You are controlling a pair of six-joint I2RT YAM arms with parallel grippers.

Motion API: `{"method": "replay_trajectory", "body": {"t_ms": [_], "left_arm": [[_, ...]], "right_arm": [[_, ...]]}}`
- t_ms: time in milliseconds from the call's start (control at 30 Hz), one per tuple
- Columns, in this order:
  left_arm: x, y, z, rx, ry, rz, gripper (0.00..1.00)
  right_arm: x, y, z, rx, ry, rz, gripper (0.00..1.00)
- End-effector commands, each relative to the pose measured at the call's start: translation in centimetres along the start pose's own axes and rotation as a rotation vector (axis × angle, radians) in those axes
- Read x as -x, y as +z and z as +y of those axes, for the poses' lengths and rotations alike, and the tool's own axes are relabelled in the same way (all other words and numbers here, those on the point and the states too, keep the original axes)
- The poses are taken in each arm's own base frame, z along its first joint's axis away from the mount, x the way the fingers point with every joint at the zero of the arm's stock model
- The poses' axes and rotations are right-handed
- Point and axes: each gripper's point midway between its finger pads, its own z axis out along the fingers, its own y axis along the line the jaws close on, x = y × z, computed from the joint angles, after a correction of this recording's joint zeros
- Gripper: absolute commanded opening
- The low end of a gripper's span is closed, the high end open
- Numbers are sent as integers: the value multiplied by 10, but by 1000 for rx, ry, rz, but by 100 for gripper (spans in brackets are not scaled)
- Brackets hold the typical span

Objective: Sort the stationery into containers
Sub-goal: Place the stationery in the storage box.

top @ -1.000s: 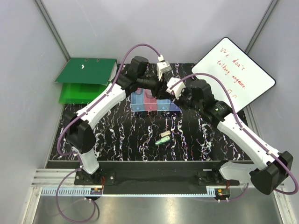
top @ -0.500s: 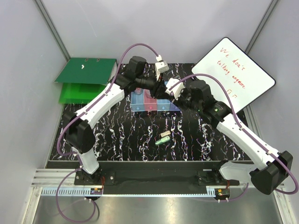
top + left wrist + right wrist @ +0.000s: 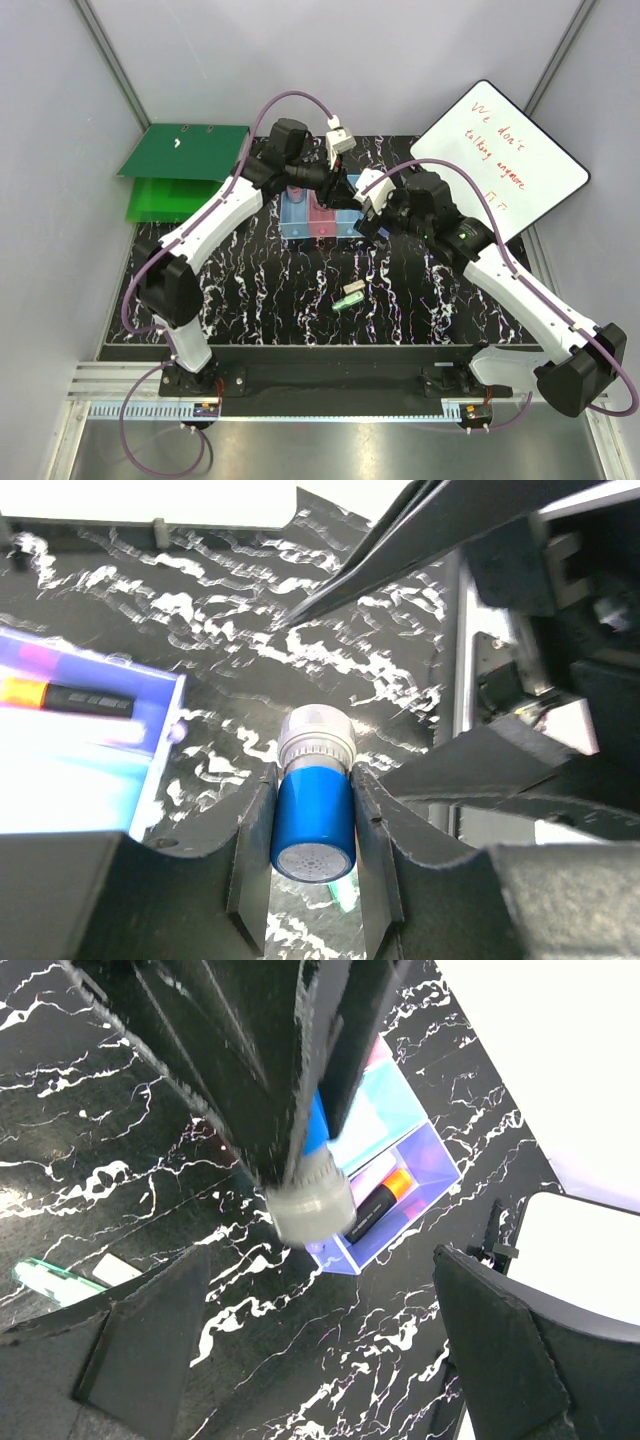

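My left gripper [image 3: 315, 780] is shut on a blue tube [image 3: 314, 815] with a grey ribbed cap, held above the front right part of the containers [image 3: 318, 222]. My right gripper [image 3: 320, 1255] stands wide open right below it, with nothing between its fingers; the capped blue tube [image 3: 308, 1198] hangs in front of it. The purple end bin [image 3: 398, 1210] holds an orange-and-black marker [image 3: 378, 1198], also seen as a marker [image 3: 70, 695] in the left wrist view. A green piece [image 3: 347, 302] and a beige piece [image 3: 353, 289] lie loose on the black marbled table [image 3: 250, 290].
Green binders [image 3: 180, 170] lie at the back left. A whiteboard [image 3: 500, 160] with red writing leans at the back right. Both arms meet over the right end of the bin row, close to each other.
My right gripper has opened wide. My left arm has drawn slightly back and left with the blue tube. The loose pieces have not moved.
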Motion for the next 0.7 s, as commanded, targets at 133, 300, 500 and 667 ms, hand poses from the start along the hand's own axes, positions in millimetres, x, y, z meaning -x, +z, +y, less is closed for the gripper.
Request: {"method": "replay_trajectory", "body": {"t_ms": [133, 300, 500, 667], "left_arm": [[-16, -37, 63, 355, 234, 192, 0], [-56, -54, 113, 528, 324, 423, 0], [-102, -54, 153, 538, 390, 679, 0], [-121, -49, 170, 514, 435, 769, 0]], "right_arm": [[-1, -12, -7, -50, -21, -13, 100], [-5, -15, -5, -52, -23, -10, 100], [-5, -15, -5, -52, -30, -10, 100], [-6, -15, -5, -55, -29, -7, 100]]}}
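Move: The pink compartment of the storage box, over which the blue-and-silver tube is taken, has its middle about 14 cm ahead of the left hand, 8 cm to its left and 24 cm below. At the same distance ahead, the left blue compartment lies about 14 cm to the hand's left, the right blue one 2 cm left and the purple one 4 cm right. From the right hand the pink compartment is roughly 14 cm ahead, 12 cm left and 23 cm below. The blue-and-silver tube, already pinched in the left gripper, is drawn out from between the right hand's wide-open fingers. The left hand takes it down some 16 cm, and about 10 cm each forward and left, sinking faster late on, towards the pink compartment, while the wrist swings by about 50 degrees from pointing right to pointing mostly down. The right hand barely eases away, still open. ##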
